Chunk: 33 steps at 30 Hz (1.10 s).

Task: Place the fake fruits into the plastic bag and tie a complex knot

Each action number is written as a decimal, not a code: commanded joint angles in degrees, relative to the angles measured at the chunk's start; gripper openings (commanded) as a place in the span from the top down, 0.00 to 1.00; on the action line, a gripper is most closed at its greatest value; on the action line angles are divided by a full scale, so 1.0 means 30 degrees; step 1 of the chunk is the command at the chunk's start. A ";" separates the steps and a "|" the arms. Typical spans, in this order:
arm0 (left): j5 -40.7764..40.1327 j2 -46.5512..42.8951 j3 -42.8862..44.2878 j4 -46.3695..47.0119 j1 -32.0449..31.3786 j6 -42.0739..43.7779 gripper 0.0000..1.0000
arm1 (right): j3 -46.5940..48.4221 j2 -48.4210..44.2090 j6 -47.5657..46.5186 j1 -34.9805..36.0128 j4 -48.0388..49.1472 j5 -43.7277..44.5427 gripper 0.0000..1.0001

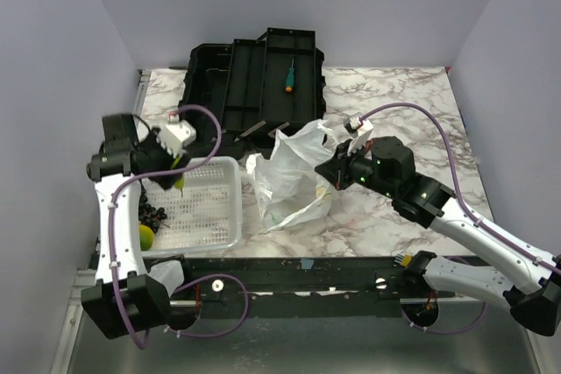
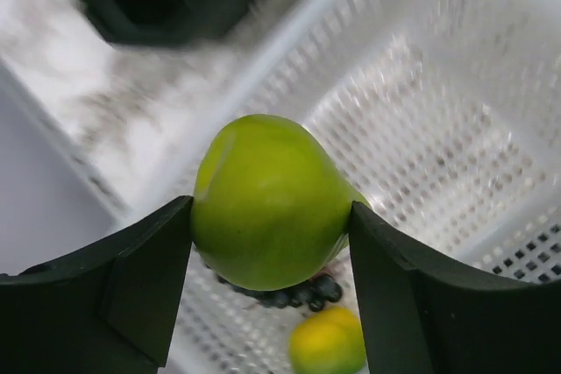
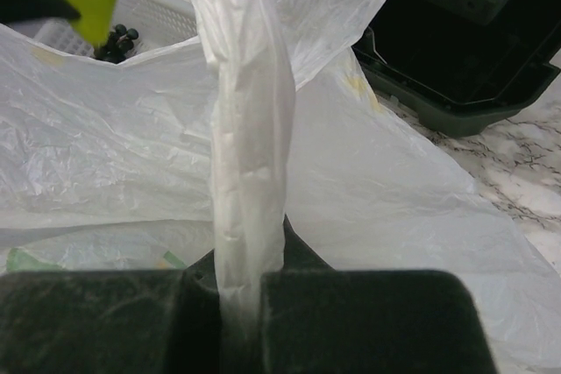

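Observation:
My left gripper (image 2: 270, 213) is shut on a green pear-shaped fake fruit (image 2: 267, 203), and both fingers press its sides. It hangs over the back part of the white basket (image 1: 210, 216). A second, yellow-green fruit (image 2: 327, 343) lies in the basket below, also seen as the fruit (image 1: 145, 236) at the basket's left edge. The white plastic bag (image 1: 289, 177) stands crumpled at mid-table. My right gripper (image 3: 241, 291) is shut on the bag's handle (image 3: 250, 129), which rises as a taut strip. No knot is in view.
A cluster of dark grapes (image 2: 298, 291) lies in the basket next to the yellow-green fruit. An open black toolbox (image 1: 254, 85) sits at the back, with a green-handled screwdriver (image 1: 288, 76) in its lid. Marble tabletop (image 1: 412, 120) shows to the right of the bag.

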 commanded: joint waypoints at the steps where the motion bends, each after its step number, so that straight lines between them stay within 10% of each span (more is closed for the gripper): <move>1: 0.3528 0.1207 0.8122 -0.1299 -0.2478 -0.3924 0.75 | -0.0259 -0.0260 0.0307 -0.0147 -0.0057 -0.0822 0.99; 7: 0.4066 0.1949 1.4546 0.1758 -0.9055 -0.8868 0.75 | -0.0116 -0.0345 0.0588 -0.0349 -0.0225 -0.1486 0.99; 13: 0.5950 0.4477 1.8269 0.0150 -1.5832 -0.7886 0.75 | 0.0355 -0.0117 0.2014 -0.0662 -0.0120 -0.2643 0.99; 18: 0.4883 0.3987 1.3366 0.0819 -1.9227 -0.5190 0.77 | 0.1595 0.0263 0.4176 -0.1876 -0.0341 -0.3417 1.00; 33: -0.1697 0.4508 0.2209 0.2388 -1.9378 0.1466 0.83 | 0.1462 -0.0528 0.4715 -0.3249 -0.2034 -0.3685 0.99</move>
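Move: The pear is already in the left fingers, over the basket. The plastic bag's open mouth lies about 29 cm to the left hand's right, 2 cm back and a few centimetres lower; the basket's middle is some 11 cm below, 7 cm back and 5 cm left. The toolbox stands about 24 cm ahead and 18 cm right. From the right hand, which pinches the bag's rim, the mouth is about 11 cm left, 5 cm back and 13 cm down. Swing the left gripper with the pear still gripped up some 30 cm in a high arc to the right, from the basket over to the bag, edging slightly back and turning clockwise about 55 degrees, then bring it steeply down into the mouth, nearly to starting height. Keep the rim pinched in the right gripper, late on raising it about 4 cm with a roll. ##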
